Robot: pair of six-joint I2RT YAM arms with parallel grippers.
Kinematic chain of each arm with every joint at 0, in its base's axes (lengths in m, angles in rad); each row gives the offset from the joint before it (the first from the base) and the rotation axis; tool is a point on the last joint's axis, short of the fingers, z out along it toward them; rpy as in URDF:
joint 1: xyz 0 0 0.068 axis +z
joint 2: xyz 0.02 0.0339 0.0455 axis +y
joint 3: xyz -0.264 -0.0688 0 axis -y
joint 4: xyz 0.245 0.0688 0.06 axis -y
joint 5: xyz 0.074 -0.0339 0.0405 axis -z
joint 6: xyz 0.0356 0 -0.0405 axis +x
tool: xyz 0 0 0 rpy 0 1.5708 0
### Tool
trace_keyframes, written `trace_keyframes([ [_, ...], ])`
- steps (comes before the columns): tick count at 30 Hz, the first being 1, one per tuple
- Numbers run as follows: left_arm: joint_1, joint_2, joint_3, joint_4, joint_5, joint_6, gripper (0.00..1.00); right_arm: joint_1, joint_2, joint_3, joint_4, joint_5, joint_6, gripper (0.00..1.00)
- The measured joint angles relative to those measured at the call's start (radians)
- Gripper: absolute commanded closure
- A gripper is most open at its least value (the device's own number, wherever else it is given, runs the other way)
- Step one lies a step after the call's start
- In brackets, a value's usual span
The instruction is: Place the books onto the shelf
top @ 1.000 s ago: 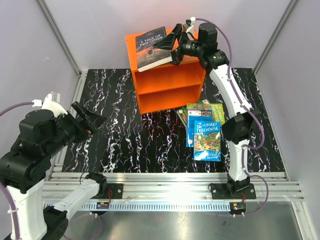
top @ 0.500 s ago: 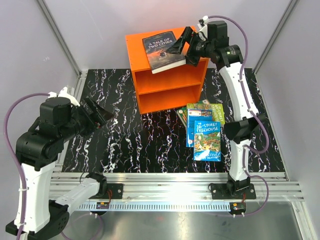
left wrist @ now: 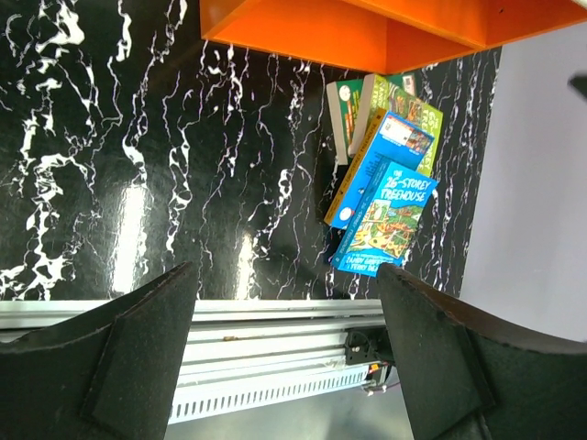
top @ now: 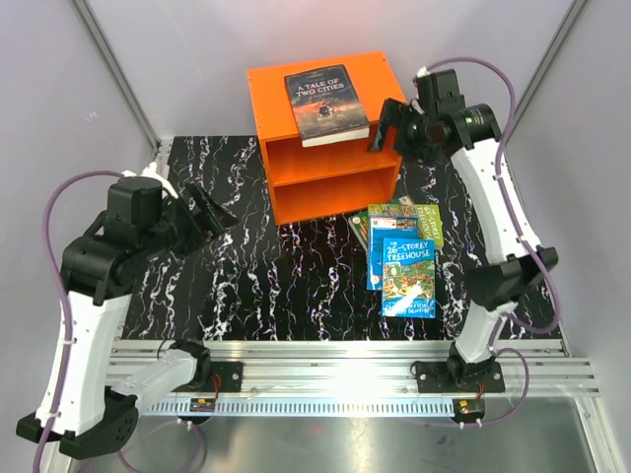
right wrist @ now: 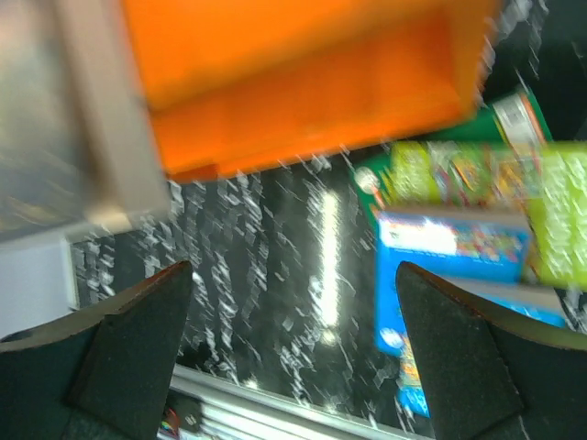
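Observation:
The orange shelf [top: 330, 163] stands at the back of the table. A dark book, "A Tale of Two Cities" [top: 325, 101], lies flat on its top board. My right gripper [top: 385, 125] hangs open just right of that book, apart from it. The other books [top: 404, 258] lie in a loose pile on the table in front of the shelf's right corner, blue Treehouse ones over green ones. My left gripper [top: 209, 219] is open and empty above the table's left side. The left wrist view shows the pile [left wrist: 383, 197] and the shelf [left wrist: 367, 32] beyond my gripper [left wrist: 286, 357]. The blurred right wrist view shows the shelf [right wrist: 303, 92], the books [right wrist: 459, 243] and the open gripper [right wrist: 293, 357].
The black marbled table [top: 256, 281] ends in an aluminium rail [top: 335, 357] along the near edge. Grey walls close in the left, back and right sides. Both shelf compartments look empty from above.
My right gripper has let go of the dark book, which now lies flat on the shelf top, and drawn back to the right. My left arm has sunk and swung towards the table.

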Motion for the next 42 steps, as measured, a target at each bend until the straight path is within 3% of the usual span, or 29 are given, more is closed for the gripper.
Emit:
trace_keyframes([
  [5,-0.021,-0.019,-0.132,0.063,0.026,-0.002,0.19,-0.007,-0.238,-0.439,0.025,0.077,-0.005,0.00],
  [10,-0.087,-0.022,-0.262,0.125,0.039,-0.020,0.19,-0.016,-0.425,-0.720,0.065,0.120,0.039,0.00],
  [16,-0.212,0.053,-0.271,0.203,0.035,-0.036,0.20,-0.087,-0.590,-1.035,0.105,0.138,0.123,0.00],
  [22,-0.309,0.142,-0.271,0.258,0.034,-0.053,0.20,-0.196,-0.645,-1.352,0.181,0.075,0.197,0.00],
  [28,-0.313,0.139,-0.271,0.262,0.031,-0.053,0.20,-0.246,-0.661,-1.494,0.299,0.024,0.228,0.00],
  [42,-0.314,0.060,-0.284,0.189,0.001,-0.065,0.21,-0.309,-0.514,-1.556,0.569,-0.044,0.186,0.00],
])
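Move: The 26-Storey Treehouse book lies on the table about 21 cm back towards the base from the right hand, 9 cm to its right and some 32 cm below. A blue book beside it lies about 7 cm farther out and 4 cm left of it; a yellow-green book lies some 14 cm beyond it. A Tale of Two Cities, on the shelf, is about 11 cm left and 4 cm ahead of the right hand. From the left hand, the Treehouse book lies about 42 cm right, 2 cm ahead and 33 cm down. The 26-Storey Treehouse book is approached by the empty right hand, dropping nearly 30 cm from beside the shelf top while drawing back and rightward, then edging forward 4 cm to the book's upper right edge, fingers wide open, wrist tipping down about 30 degrees and turning clockwise; contact can't be made out. The open left hand shifts right and sinks about 8 cm, turning clockwise. ##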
